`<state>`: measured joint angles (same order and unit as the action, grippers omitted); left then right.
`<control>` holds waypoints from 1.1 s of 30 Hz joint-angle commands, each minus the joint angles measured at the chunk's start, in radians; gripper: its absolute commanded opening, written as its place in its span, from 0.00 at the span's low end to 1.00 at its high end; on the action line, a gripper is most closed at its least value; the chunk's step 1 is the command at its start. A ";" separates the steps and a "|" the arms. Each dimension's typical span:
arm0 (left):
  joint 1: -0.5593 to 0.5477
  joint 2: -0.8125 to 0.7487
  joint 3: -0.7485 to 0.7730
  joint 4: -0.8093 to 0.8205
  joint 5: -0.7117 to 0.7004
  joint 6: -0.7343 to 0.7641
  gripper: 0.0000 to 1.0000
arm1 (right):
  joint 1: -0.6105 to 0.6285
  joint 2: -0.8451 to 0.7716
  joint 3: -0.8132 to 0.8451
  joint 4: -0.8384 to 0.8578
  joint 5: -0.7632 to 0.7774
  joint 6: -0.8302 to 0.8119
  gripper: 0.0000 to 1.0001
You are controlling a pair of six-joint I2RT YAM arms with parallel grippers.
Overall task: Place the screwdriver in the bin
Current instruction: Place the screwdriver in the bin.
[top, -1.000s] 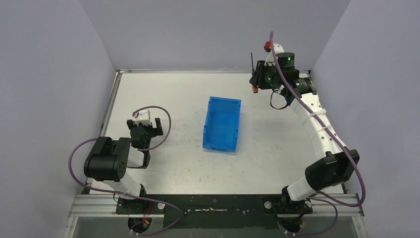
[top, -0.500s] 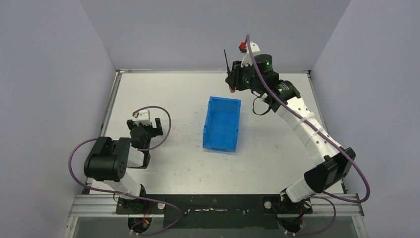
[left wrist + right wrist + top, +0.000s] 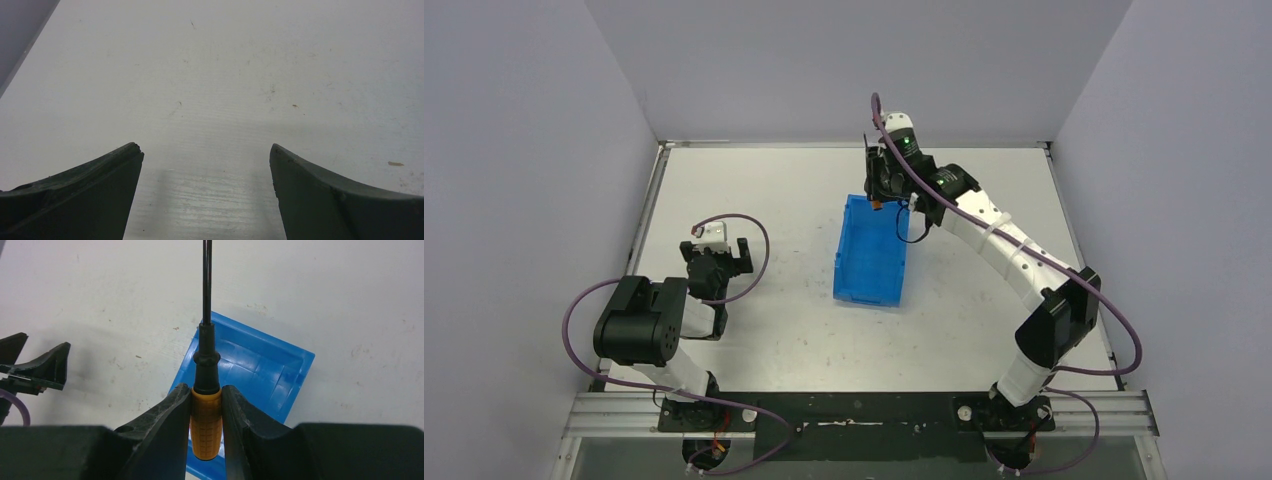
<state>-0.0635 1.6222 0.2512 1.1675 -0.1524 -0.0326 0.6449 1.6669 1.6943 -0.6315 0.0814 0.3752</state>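
My right gripper (image 3: 206, 395) is shut on the orange handle of the screwdriver (image 3: 205, 422), whose thin black shaft points away from the wrist. In the top view this gripper (image 3: 879, 190) hangs above the far end of the blue bin (image 3: 872, 250), with the handle's orange tip (image 3: 877, 205) just over the far wall. The right wrist view shows the bin (image 3: 260, 362) below the screwdriver, its inside bare. My left gripper (image 3: 721, 252) rests low at the left of the table, well away from the bin; its jaws (image 3: 206, 157) stand wide open over bare tabletop.
Grey walls enclose the white table (image 3: 984, 290) on three sides. The left arm's fingers (image 3: 42, 367) show at the left edge of the right wrist view. A black rail (image 3: 854, 410) with both arm bases runs along the near edge.
The right arm has swung left from the far right corner, carrying the screwdriver to above the bin's far end. The left arm has stayed still.
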 commanded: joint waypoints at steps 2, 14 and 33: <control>0.002 -0.012 0.003 0.043 0.002 0.001 0.97 | 0.034 0.004 -0.025 -0.014 0.068 0.011 0.11; 0.002 -0.013 0.003 0.043 0.002 0.002 0.97 | 0.068 0.000 -0.174 0.016 0.067 0.002 0.11; 0.002 -0.013 0.004 0.044 0.002 0.002 0.97 | 0.082 0.094 -0.305 0.084 0.071 -0.014 0.15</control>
<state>-0.0635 1.6222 0.2512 1.1675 -0.1524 -0.0326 0.7147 1.7462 1.3903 -0.5945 0.1200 0.3714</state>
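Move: The screwdriver is already held by its orange handle in the right hand. The blue bin lies almost straight beneath that hand, its middle about 23 cm down, some 2 cm farther out and level with it sideways. Nothing else lies near the bin. From the idle left hand the bin is roughly 36 cm to the right, about level ahead and some 3 cm lower. The screwdriver is lowered towards the blue bin: the right hand carries it down about 15 cm and some 5 cm back, the backward part ending before the descent does. Meanwhile the wrist tips the fingers roughly 20 degrees more steeply downward, and they keep their hold on the handle. ##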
